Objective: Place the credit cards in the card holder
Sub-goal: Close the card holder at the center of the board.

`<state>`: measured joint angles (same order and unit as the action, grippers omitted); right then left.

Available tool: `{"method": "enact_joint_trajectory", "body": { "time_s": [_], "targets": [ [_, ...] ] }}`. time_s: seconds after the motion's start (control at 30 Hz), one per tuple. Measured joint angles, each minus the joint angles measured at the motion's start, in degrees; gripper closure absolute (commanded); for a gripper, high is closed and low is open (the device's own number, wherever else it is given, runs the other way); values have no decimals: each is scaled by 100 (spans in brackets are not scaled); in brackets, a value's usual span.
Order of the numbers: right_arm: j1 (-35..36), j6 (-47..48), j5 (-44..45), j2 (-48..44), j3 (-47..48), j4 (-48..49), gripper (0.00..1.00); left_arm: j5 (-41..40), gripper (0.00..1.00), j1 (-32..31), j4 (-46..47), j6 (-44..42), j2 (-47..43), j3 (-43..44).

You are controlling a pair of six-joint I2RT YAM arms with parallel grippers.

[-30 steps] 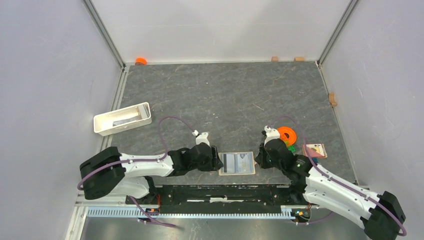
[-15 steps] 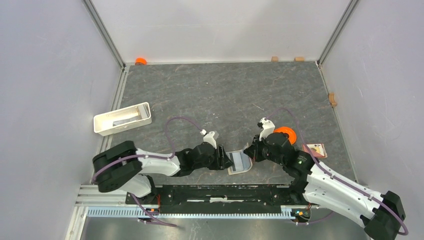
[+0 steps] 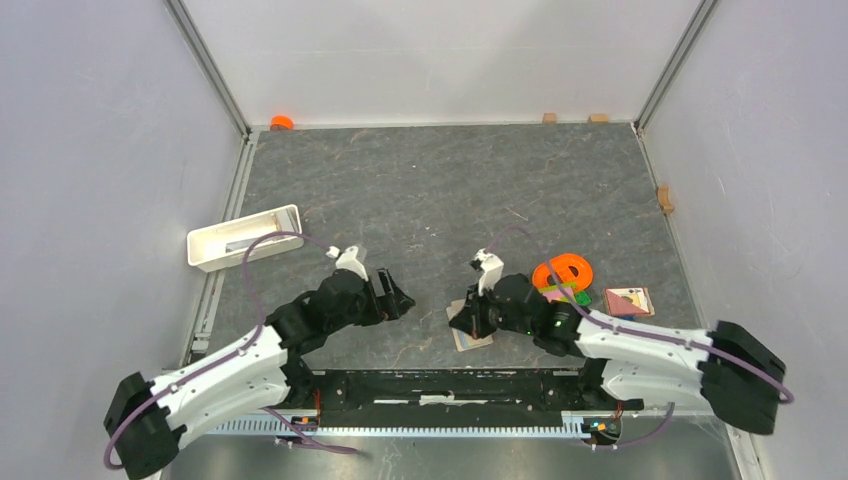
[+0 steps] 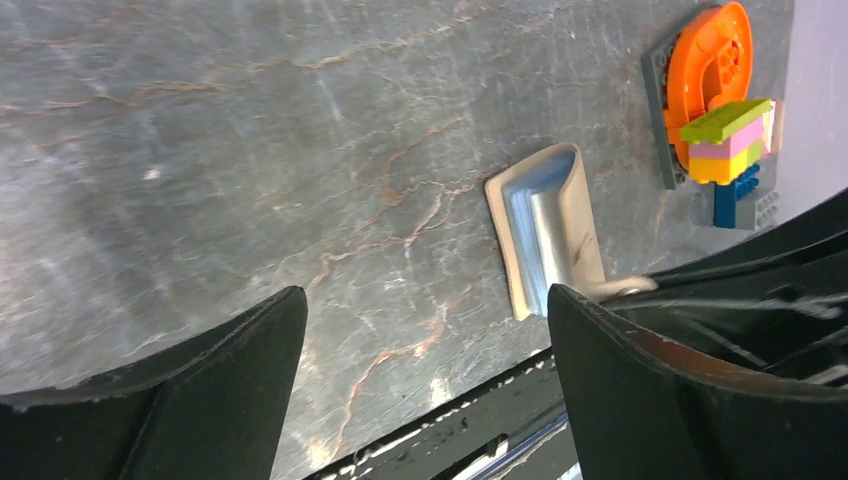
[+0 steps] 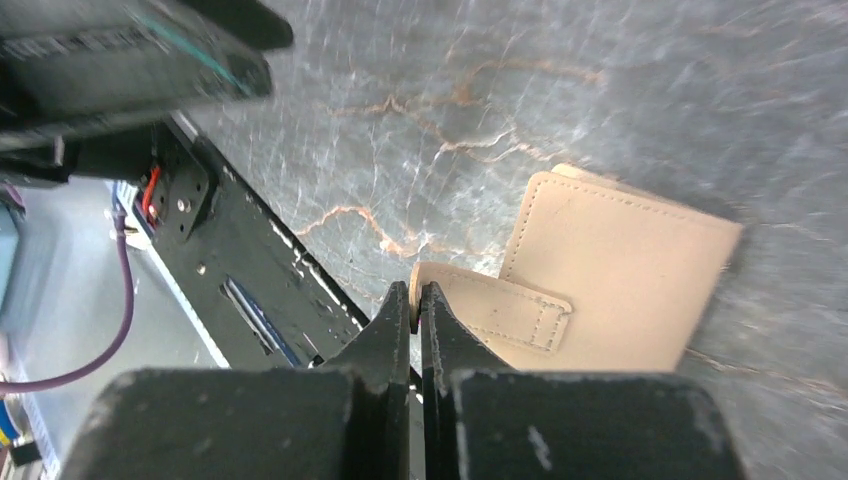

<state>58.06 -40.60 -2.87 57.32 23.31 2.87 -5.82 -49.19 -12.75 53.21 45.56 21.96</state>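
Note:
The beige card holder lies near the table's front edge, folded over so its outer side faces up. In the left wrist view the card holder gapes a little and shows a blue-grey lining. My right gripper is shut on its snap tab. Seen from above, the right gripper covers most of the card holder. My left gripper hangs open to the left of it, holding nothing; the left gripper has its jaws wide apart. A pale credit card with reddish print lies at the right.
An orange disc on coloured toy bricks sits beside the right arm, and these bricks also show in the left wrist view. A white tray at the left holds a flat grey piece. Small blocks line the walls.
The right gripper swung the holder's right half over to the left, closing it from flat open. The left gripper opened, let go and drew back to the left.

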Motion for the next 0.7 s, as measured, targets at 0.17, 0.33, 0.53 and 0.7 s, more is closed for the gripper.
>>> {"method": "enact_joint_trajectory", "body": {
  "time_s": [0.17, 0.33, 0.53, 0.7],
  "targets": [
    [470, -79, -37, 1014, 24, 564, 79, 61, 3, 262, -798, -155, -365, 219],
    [643, -9, -116, 1246, 302, 562, 29, 205, 3, 262, -988, -210, -173, 234],
    [643, 413, 431, 415, 955, -420, 18, 339, 3, 262, -986, -240, 219, 387],
    [431, 796, 1187, -269, 1537, -1488, 23, 424, 3, 170, -774, -273, 811, 710]
  ]
}}
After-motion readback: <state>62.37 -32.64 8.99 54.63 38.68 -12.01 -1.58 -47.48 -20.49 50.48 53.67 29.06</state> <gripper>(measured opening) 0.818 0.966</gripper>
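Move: Below the right hand, whose shut fingers already pinch the strap end of the half-folded cover, the card holder's middle lies about 7 cm down, 3 cm to the right and 2 cm back. The toy blocks stand some 21 cm to this hand's right and 5 cm ahead, with the orange ring about 4 cm beyond the blocks. From the open left hand the card holder is about 13 cm to the right, 5 cm back and 7 cm lower. Drawing the held strap across the card holder to the left, the right hand also sinks about 3.5 cm and eases back towards the base. Near the low point its fingers start to open, letting go of the strap, and it then climbs some 11 cm clear, swinging forward and back to the right, with the fingers ending wide open. ##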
